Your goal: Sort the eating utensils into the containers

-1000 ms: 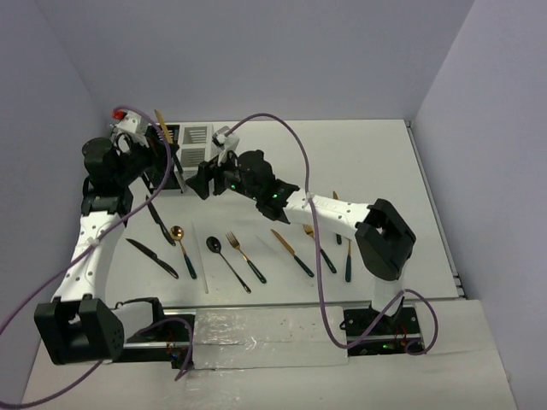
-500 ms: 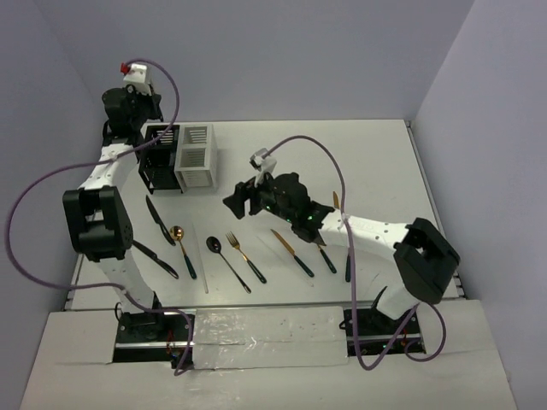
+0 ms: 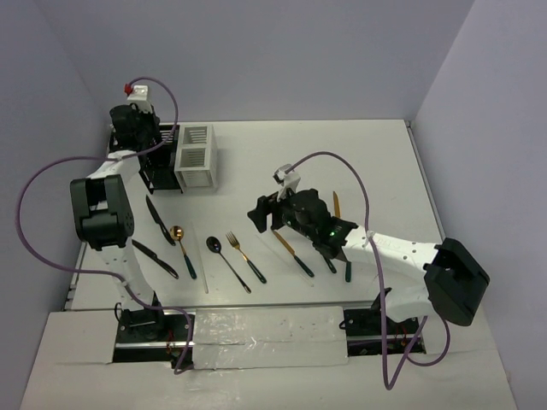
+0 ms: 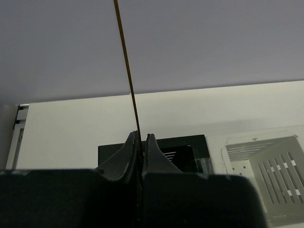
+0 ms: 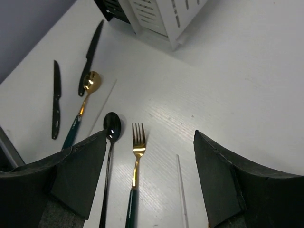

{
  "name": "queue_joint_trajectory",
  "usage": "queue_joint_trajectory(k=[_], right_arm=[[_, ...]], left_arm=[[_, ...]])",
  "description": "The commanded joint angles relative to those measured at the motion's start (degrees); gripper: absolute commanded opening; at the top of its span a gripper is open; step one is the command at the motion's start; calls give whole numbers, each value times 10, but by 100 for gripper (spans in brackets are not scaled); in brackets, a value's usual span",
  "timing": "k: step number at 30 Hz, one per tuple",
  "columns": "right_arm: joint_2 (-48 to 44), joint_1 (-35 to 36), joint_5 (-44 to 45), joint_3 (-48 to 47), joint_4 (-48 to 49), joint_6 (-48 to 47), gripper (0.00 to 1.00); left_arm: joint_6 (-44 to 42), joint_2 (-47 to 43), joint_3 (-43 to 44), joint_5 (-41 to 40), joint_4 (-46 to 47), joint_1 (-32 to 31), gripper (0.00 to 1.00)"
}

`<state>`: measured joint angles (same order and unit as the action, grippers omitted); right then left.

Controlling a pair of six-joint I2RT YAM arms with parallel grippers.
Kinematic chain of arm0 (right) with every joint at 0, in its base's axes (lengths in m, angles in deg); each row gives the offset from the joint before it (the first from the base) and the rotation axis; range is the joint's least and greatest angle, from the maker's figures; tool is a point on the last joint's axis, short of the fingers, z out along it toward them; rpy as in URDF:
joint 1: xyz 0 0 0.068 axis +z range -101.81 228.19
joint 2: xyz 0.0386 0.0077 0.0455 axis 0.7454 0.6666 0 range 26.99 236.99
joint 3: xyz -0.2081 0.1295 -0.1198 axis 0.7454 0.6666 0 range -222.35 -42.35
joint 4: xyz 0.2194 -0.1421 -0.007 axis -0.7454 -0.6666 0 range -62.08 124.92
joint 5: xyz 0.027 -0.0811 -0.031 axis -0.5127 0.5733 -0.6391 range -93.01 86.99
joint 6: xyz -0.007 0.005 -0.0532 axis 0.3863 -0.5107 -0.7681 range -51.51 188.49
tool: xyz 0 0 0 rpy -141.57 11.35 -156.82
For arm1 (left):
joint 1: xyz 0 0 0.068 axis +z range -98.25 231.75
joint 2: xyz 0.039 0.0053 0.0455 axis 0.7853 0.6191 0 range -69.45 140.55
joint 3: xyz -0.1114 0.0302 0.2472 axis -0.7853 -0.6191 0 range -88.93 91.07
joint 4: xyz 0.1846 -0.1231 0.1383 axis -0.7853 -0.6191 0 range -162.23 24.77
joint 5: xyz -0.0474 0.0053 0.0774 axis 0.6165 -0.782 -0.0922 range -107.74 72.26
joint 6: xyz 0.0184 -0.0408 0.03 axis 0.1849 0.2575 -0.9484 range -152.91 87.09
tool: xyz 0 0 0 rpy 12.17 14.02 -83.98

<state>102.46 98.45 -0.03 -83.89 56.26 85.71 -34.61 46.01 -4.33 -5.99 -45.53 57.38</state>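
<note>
My left gripper point(image 4: 141, 137) is shut on a thin gold utensil point(image 4: 126, 57) seen edge-on, just over the black container point(image 4: 175, 145), which adjoins the white container point(image 4: 266, 161). From above, the left gripper point(image 3: 144, 141) is at the black container point(image 3: 158, 166), which stands beside the white one point(image 3: 197, 158). My right gripper point(image 5: 150, 135) hangs open and empty above a gold fork point(image 5: 137, 147), a black spoon point(image 5: 112, 124) and a white stick point(image 5: 180, 185). In the top view the right gripper point(image 3: 261, 213) is mid-table.
On the table lie a gold spoon point(image 3: 181, 248), two black knives point(image 3: 156, 218) point(image 3: 154, 259), a gold knife point(image 3: 292, 252) and more utensils point(image 3: 348, 269) under the right arm. Walls close the back and both sides.
The right gripper has pulled back from the white container toward the middle of the table and opened wider. The left arm has stretched out to the black container with the gold utensil.
</note>
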Motion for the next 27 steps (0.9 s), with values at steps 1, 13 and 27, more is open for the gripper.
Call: queue_joint_trajectory(k=[1,13,27], right_arm=[[-8,3,58,-55,-107,4,81],[-46,-44,92,-76,-363,50,73],[-1,-45,-45,-38,-486,77,52]], left_arm=[[38,6,5,9,13,10,1],[76,-23,-70,31,56,19,34],[103,-202,-89,-22,-50,31,76]])
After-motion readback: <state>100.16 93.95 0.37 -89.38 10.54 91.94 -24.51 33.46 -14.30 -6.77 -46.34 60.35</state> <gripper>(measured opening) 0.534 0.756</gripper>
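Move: Almost straight below the left hand, some 9 cm down, is the rear cell of the black container, into which the held knife is to go; the white container is about 13 cm right and 6 cm back. The right hand, empty, has the green-handled knife about 10 cm right, 2 cm back and 18 cm below. At that same table height, the clear stick lies 5 cm left of that knife, the near fork 7 cm right of it and 2 cm farther out. Sinking about 4 cm into the black container's rear cell, the left hand opens wide, lets go of the knife, then draws back some 5 cm and climbs about 8 cm clear of it. Meanwhile the right hand swings right and down, roughly 10 cm each, and back about 5 cm towards the green-handled knife, tipping its fingers steeply downward and partly narrowing them, touching nothing. ##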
